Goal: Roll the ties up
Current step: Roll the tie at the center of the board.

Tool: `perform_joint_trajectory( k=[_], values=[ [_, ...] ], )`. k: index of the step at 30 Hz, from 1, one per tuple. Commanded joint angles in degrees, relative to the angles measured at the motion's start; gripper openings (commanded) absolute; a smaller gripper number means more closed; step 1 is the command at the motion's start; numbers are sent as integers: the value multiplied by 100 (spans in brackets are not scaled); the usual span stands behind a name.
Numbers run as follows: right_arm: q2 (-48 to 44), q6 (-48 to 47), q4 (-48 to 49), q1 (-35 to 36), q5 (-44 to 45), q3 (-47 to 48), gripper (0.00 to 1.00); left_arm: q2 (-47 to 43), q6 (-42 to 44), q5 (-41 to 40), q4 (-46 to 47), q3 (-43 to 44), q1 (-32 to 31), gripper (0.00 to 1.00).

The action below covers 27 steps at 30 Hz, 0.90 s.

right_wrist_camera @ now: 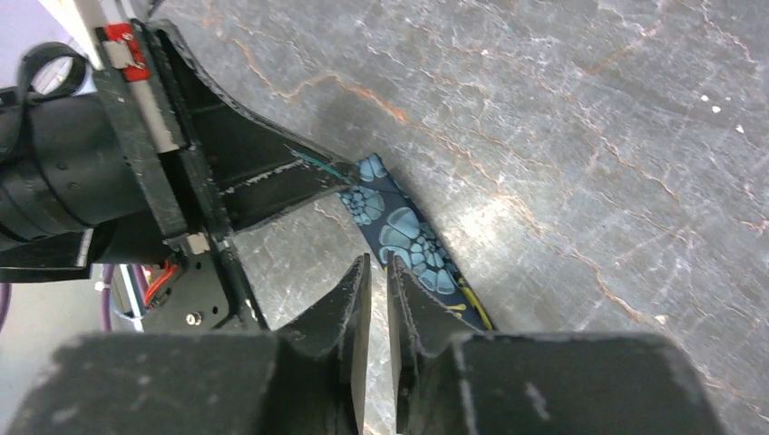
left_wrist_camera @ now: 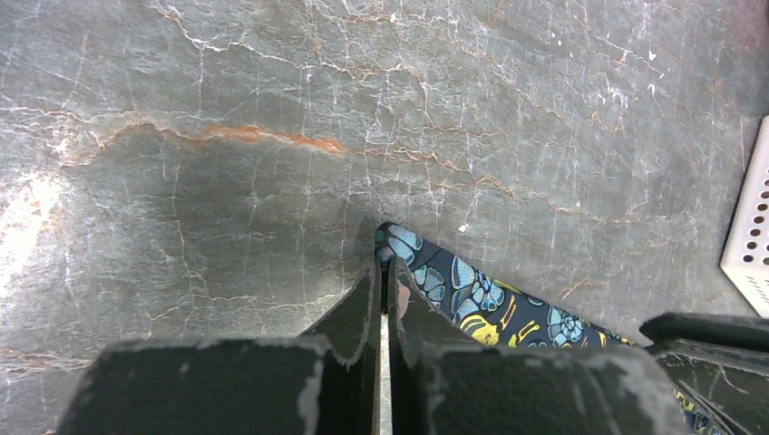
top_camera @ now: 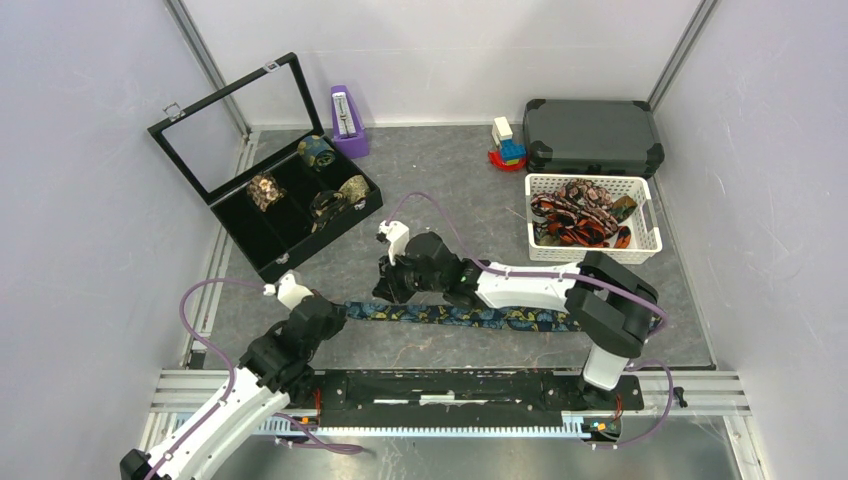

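A navy tie [top_camera: 460, 316] with blue and gold paisley lies flat in a long strip across the table in front of the arm bases. My left gripper [top_camera: 335, 312] sits at its left end. In the left wrist view that gripper [left_wrist_camera: 383, 265] is shut, its tips pinching the corner of the tie's end [left_wrist_camera: 472, 290]. My right gripper [right_wrist_camera: 376, 263] hovers just above the tie [right_wrist_camera: 408, 245], close behind the left fingers [right_wrist_camera: 299, 177]. Its jaws stand a narrow slit apart with only bare table showing between them. In the top view the right gripper [top_camera: 388, 290] is just beyond the strip.
An open black display case [top_camera: 330, 232] at the back left holds several rolled ties. A white basket [top_camera: 655, 215] at the right holds tangled red and brown ties. Behind it are a grey hard case [top_camera: 592, 135] and toy blocks [top_camera: 507, 145]; a purple metronome [top_camera: 347, 120] stands beside the display case.
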Motion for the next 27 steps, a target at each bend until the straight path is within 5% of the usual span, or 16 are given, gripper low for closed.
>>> perform_joint_trajectory(
  k=[1,4,21,27],
  values=[
    [-60,297,369,174,123,-102,11,-56,-135,-250,-41,2,36,2],
    [172,408,460,295,125,-30,0,-78,-108,-223,-41,9,36,2],
    [1244,422,597,336,140,576,0,-557,89,-109,-175,96,37,2],
    [803,413,656,328,27,298,0,-480,102,-130,-174,98,32,2]
  ],
)
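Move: The tie's near stretch, where the right fingertips will come down, lies about 3 cm left of the right hand, 2 cm nearer the base and some 6 cm below. The left fingertips, pinching the tie's end, are 8 cm left of the right hand, 2 cm back and 6 cm lower; the black case's middle is roughly 17 cm left and 21 cm farther out. From the left hand that stretch is about 5 cm right, level fore and aft, 1 cm lower. The tie is met from above beside its held end: the right hand shuts its slightly open fingers while still high, easing back about 2 cm, then sinks some 6 cm and edges 3 cm left, bringing the closed tips down onto the fabric close to the left fingertips. The left hand keeps pinching the end and rises 1–2 cm. ##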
